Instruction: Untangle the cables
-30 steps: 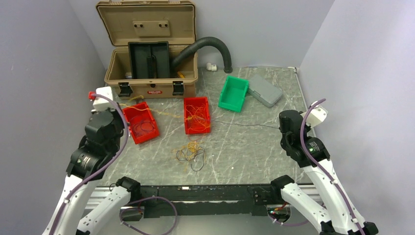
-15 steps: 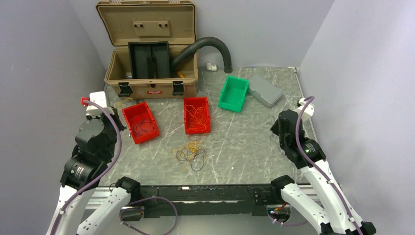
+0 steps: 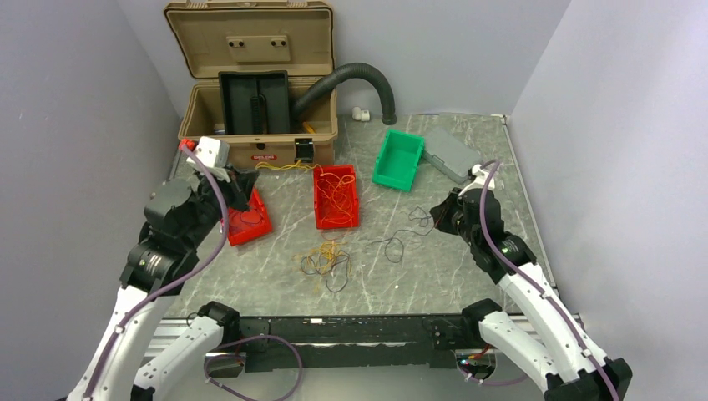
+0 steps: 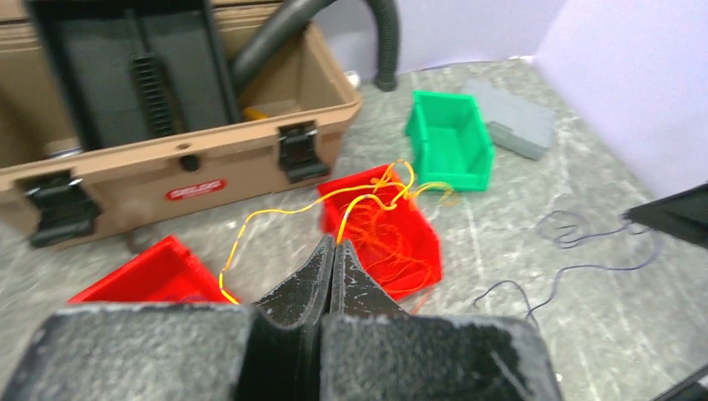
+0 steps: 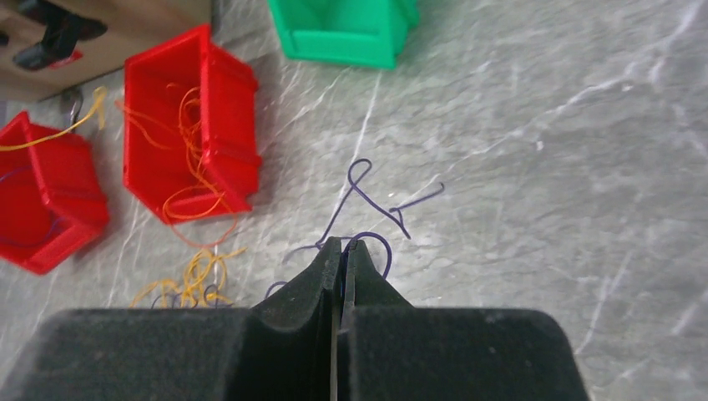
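The cables are hair-thin wires. A loose tangle (image 3: 326, 263) of orange, yellow and dark strands lies on the table near the front. More orange strands fill the middle red bin (image 3: 336, 219). My left gripper (image 4: 334, 242) is shut on a yellow wire (image 4: 284, 210) that runs from its tips towards that bin; in the top view this gripper (image 3: 244, 190) hangs over the left red bin (image 3: 250, 230). My right gripper (image 5: 341, 242) is shut on a dark purple wire (image 5: 367, 196), which trails in slack loops (image 3: 396, 245) on the table left of the gripper (image 3: 436, 215).
An open tan toolbox (image 3: 250, 150) with a black ribbed hose (image 3: 351, 77) stands at the back left. A green bin (image 3: 398, 159) and a grey case (image 3: 451, 152) sit at the back right. Grey walls close in both sides.
My left gripper swung away from me and to the right, over the left red bin, with the yellow wire. My right gripper moved left towards the middle and the taut purple wire went slack.
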`<state>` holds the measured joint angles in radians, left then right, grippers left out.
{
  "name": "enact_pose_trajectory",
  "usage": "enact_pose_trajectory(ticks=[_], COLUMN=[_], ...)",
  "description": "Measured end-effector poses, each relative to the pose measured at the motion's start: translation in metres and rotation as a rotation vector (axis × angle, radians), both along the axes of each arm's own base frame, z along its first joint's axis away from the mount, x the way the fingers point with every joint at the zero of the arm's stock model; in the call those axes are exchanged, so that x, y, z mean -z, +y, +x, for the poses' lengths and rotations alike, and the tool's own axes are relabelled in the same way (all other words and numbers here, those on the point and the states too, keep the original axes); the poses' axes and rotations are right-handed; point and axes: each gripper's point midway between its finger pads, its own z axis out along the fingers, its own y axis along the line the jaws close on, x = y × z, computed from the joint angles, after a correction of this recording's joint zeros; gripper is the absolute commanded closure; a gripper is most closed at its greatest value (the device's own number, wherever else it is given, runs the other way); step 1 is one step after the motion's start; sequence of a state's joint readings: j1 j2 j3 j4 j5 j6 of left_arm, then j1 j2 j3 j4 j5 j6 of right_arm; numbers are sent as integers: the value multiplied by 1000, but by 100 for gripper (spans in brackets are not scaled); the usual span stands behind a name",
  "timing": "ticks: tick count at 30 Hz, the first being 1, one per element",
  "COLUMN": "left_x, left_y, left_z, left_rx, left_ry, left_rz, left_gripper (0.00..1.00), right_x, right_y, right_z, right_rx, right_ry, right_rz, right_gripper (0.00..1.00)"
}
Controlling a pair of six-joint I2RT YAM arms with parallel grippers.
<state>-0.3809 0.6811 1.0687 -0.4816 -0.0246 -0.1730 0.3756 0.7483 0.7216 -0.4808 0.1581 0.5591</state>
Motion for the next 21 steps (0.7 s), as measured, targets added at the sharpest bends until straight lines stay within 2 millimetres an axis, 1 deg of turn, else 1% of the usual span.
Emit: enact_pose_trajectory(ticks=[2,5,8,11,13,21], left_x=[-4,-8,-13,-15,-18,-40], left_y=[-16,-35,-48,-57,-60,-72], left_z=[5,15,25,32,33,30], left_rx=[65,136,181,207,222,286], left_ry=[-5,3,10,20,17,-26], left_rz=[-33,-69,-92,-102,-109,-155], left_gripper=[100,100,100,100,100,100], right_x=[6,9,10,12,15,21], right_y=[9,19,26,31,33,43], right_z=[1,2,2,1,-1,-4], right_rx=[-40,-82,-116,-140,-154,-208], right_ry=[15,25,26,27,30,38], right_rz=[19,41,60,72,78,97], right_gripper=[100,100,100,100,100,100])
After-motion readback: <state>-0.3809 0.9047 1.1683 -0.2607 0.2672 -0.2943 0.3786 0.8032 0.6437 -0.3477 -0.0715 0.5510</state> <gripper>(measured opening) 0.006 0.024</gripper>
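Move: The left hand already holds a yellow cable high up; the green box lies about 36 cm ahead, 34 cm right and 34 cm below, and the middle red box roughly 23 cm ahead and 17 cm right. The right hand still pinches a dark cable; the yellow-and-dark tangle lies some 28 cm to its left, 2 cm back and 19 cm below, the middle red box about 26 cm left and 20 cm ahead. Left carries the yellow cable 7 cm right and up, towards the green box; right lowers its dark cable leftward. ##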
